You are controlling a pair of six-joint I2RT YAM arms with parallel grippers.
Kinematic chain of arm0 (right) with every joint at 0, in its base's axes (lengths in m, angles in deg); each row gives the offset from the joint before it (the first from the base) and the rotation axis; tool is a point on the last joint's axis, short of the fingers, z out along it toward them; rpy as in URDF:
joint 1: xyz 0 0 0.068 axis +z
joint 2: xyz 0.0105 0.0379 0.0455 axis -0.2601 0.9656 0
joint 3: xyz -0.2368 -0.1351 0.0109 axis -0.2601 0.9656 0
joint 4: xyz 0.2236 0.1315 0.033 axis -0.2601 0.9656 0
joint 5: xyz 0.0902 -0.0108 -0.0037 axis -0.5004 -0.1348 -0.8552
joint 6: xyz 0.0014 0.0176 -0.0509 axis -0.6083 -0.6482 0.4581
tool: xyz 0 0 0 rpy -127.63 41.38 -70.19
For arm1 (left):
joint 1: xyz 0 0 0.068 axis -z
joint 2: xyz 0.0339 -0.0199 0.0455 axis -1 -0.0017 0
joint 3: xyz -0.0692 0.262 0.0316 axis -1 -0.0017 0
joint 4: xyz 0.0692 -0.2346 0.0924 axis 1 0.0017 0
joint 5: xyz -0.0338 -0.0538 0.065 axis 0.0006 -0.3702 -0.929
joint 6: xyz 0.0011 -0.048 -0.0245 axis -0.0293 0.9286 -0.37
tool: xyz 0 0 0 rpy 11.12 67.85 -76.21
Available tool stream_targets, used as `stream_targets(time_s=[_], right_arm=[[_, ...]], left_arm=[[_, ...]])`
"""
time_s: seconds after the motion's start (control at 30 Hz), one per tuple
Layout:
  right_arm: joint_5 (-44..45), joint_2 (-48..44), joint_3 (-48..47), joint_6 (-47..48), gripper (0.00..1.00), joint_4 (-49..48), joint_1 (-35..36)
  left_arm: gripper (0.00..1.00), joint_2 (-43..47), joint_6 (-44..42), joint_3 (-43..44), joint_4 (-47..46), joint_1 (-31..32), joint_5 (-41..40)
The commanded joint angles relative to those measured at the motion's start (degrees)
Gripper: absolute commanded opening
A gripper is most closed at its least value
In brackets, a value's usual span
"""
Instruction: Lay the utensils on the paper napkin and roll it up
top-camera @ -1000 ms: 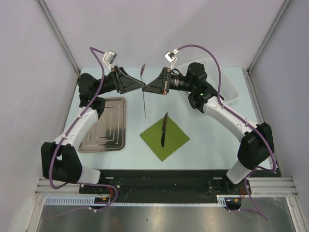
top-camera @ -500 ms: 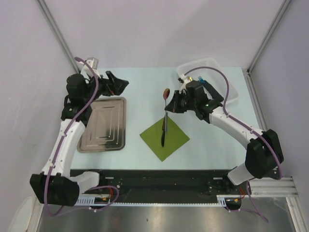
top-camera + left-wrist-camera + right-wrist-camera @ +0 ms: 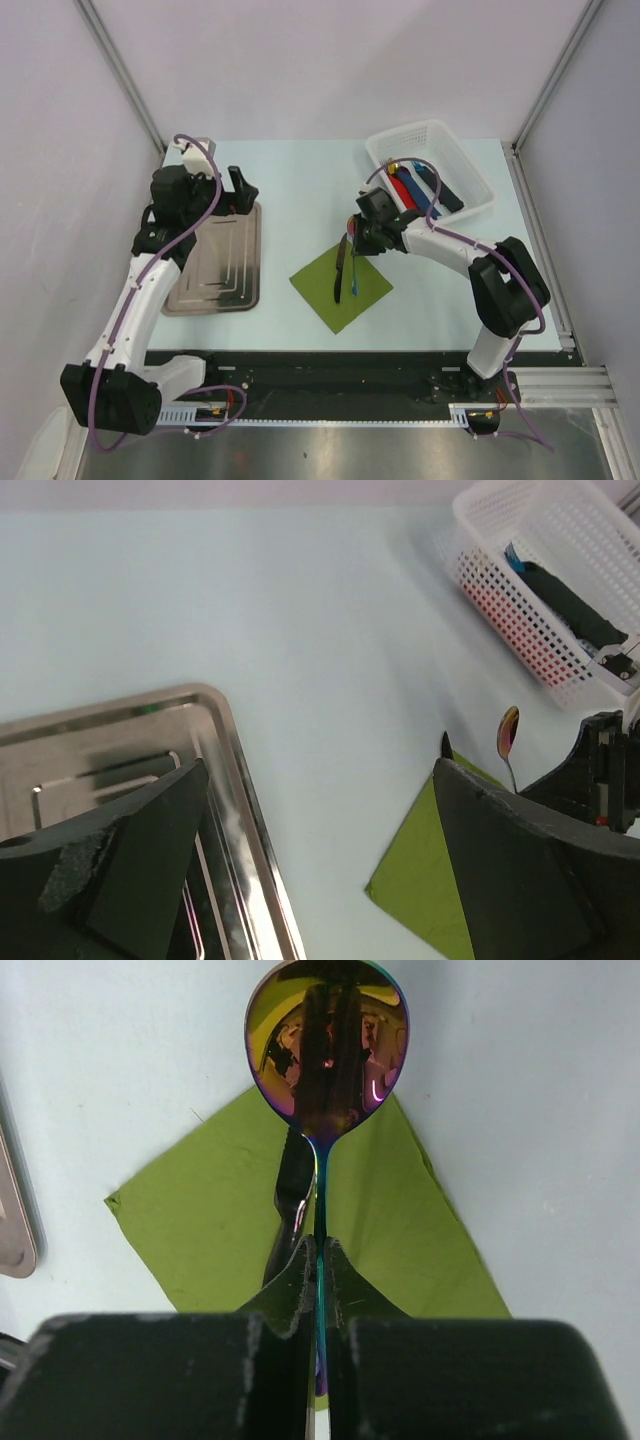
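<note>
The olive-green paper napkin [image 3: 325, 293] lies as a diamond at table centre. One dark utensil [image 3: 340, 268] rests on it, also seen in the right wrist view [image 3: 290, 1195]. My right gripper [image 3: 353, 243] is shut on the thin handle of an iridescent spoon [image 3: 326, 1050], held low over the napkin [image 3: 215, 1225] beside the dark piece. The spoon's bowl [image 3: 509, 734] also shows in the left wrist view. My left gripper [image 3: 241, 192] stands open and empty above the silver tray [image 3: 215, 290], its fingers [image 3: 130, 850] wide apart.
A white basket [image 3: 405, 131] at the back right holds red, blue and black pieces. The metal tray [image 3: 120, 730] lies left of the napkin [image 3: 420, 890]. The basket [image 3: 560, 580] shows at the left wrist view's top right.
Both grippers met at the spoon in the air at the back. My left gripper opened and drew back over the tray. My right gripper carried the spoon down to the napkin.
</note>
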Motion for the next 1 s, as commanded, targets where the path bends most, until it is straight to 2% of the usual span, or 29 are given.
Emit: stream_targets(time_s=[0.0,0.27,0.97], right_arm=[[1.9,1.9,-3.7,-3.3,0.0,-0.5,0.9],[-2.4,5.8,-4.9,-7.0,0.0,0.5,0.3],[-6.5,10.3,-5.4,-10.5,0.0,1.1,-1.1]], left_arm=[[1.0,-1.5,4.9,-1.1,0.5,0.0,0.7],[1.0,-0.5,7.9,-4.2,-1.6,0.1,2.6],[1.0,-0.3,10.2,-8.8,-3.5,1.1,4.0]])
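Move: The right hand holds the spoon over the napkin's far part. The napkin's middle lies about 8 cm back, 4 cm left and some 7 cm below it. On the napkin the black knife has its middle roughly 4 cm back and 3 cm left of this hand. The white basket is about 16 cm ahead and 16 cm right. From the left hand, the napkin's middle is some 24 cm right, 11 cm back and 27 cm down. Still pinching the spoon's handle in shut fingers, the right hand eases a little left towards the knife, then sinks about 5 cm towards the napkin, its fingers tipping some 13 degrees nearer to straight down. The left hand, open and empty, sinks about 6 cm by the tray, tilting its fingers further down. ##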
